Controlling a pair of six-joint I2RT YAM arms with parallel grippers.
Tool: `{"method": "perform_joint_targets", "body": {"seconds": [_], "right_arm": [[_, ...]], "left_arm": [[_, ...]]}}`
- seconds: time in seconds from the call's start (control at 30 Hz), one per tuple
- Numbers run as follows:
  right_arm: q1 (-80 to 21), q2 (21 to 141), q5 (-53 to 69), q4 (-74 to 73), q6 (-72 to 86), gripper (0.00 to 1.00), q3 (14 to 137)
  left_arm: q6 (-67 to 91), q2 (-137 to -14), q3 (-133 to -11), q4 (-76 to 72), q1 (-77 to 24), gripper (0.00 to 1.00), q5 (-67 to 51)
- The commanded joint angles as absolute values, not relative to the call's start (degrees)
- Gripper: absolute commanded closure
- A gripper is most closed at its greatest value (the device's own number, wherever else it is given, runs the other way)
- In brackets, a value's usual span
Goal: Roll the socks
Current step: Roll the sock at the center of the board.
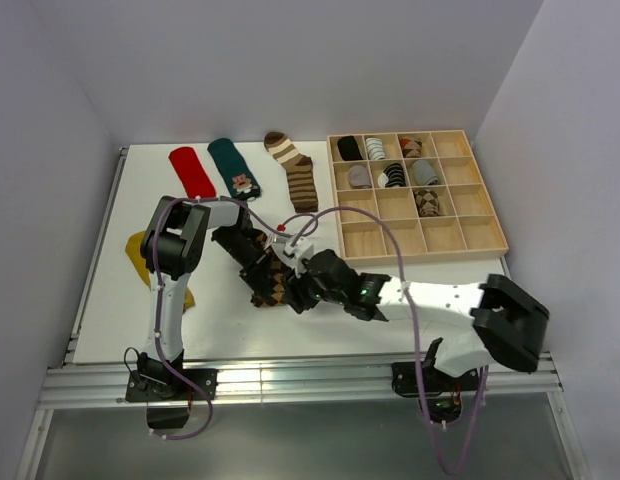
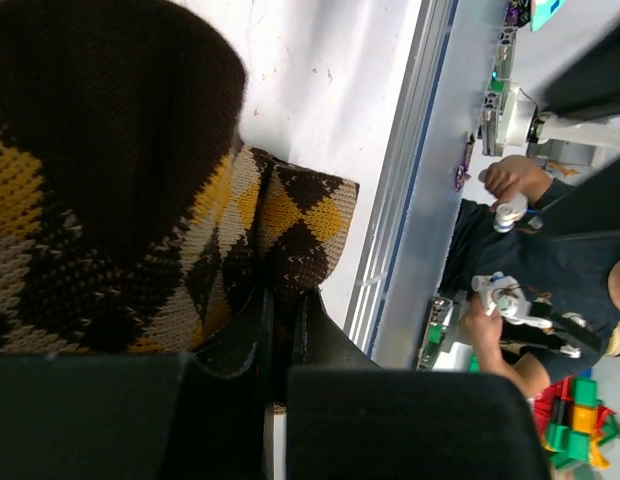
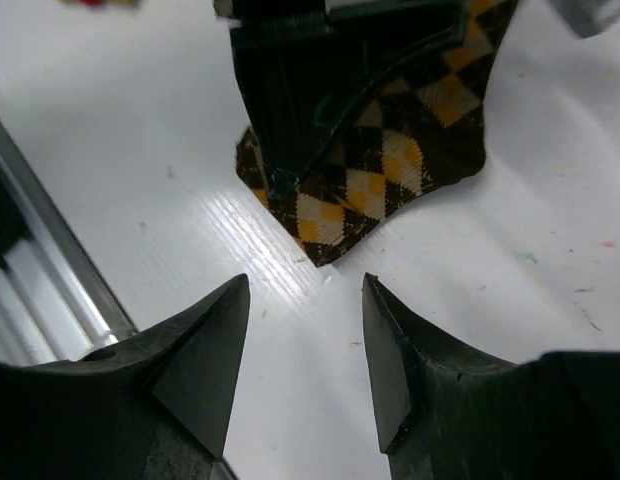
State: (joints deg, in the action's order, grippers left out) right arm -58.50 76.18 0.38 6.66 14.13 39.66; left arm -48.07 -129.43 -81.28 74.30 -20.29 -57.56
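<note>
A partly rolled brown argyle sock (image 1: pixel 274 289) lies at the table's middle front. My left gripper (image 1: pixel 253 263) is shut on its fabric, and in the left wrist view the sock (image 2: pixel 110 200) bulges past the pinched fingers (image 2: pixel 252 335). My right gripper (image 3: pixel 305 290) stands open just short of the sock's corner (image 3: pixel 405 170), with bare table between its fingertips; in the top view it (image 1: pixel 302 290) sits right beside the sock. A red sock (image 1: pixel 193 170), a teal sock (image 1: pixel 235 167) and a striped sock (image 1: pixel 296 170) lie flat at the back. A mustard sock (image 1: pixel 138 252) is partly hidden behind the left arm.
A wooden compartment box (image 1: pixel 460 236) stands at the right back, with rolled socks (image 1: pixel 390 176) in several upper cells. The table's metal front rail (image 1: pixel 290 385) runs in front of the grippers. A cable (image 1: pixel 390 235) loops over the right arm.
</note>
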Motion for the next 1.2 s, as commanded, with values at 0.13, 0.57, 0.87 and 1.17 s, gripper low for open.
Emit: {"method": "perform_joint_targets", "body": {"seconds": [0.13, 0.57, 0.87, 1.17], "right_arm": [[-61.69, 88.94, -0.35, 9.84, 6.68, 0.43, 47.54], [-65.30, 99.05, -4.74, 6.59, 1.93, 0.43, 54.31], [-65.30, 103.18, -5.98, 6.15, 1.93, 0.58, 55.55], [-63.73, 105.47, -3.35, 2.38, 5.62, 0.99, 56.25]], "left_arm": [[-47.02, -130.16, -80.24, 72.77, -20.65, 0.96, -52.21], [-47.64, -130.87, -81.56, 74.53, -20.65, 0.94, -51.42], [-48.25, -130.78, -82.44, 75.85, -20.65, 0.85, -52.03], [-45.09, -125.44, -80.43, 70.94, -20.48, 0.66, -52.73]]}}
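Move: The left hand still pinches the near, folded end of the argyle sock at its fingertips. From the open right hand that end lies about 6 cm to the left, barely 1 cm ahead and some 8 cm lower. The yellow sock lies about 30 cm left of the right hand and 6 cm ahead, the striped sock some 30 cm ahead and 2 cm right, and the wooden tray's middle about 31 cm right and 23 cm ahead, all roughly 10 cm below. The open right hand drops about 8 cm, most of it at the very start, and swings some 6 cm left to the argyle sock's end beside the left fingertips, its fingers tipping roughly 15 degrees steeper on the way; there it closes and pinches the folded fabric. The left hand keeps its pinch nearly in place, drifting only about a centimetre, then opens its fingers about a third while the right ones close, loosening its grip for the handover. ##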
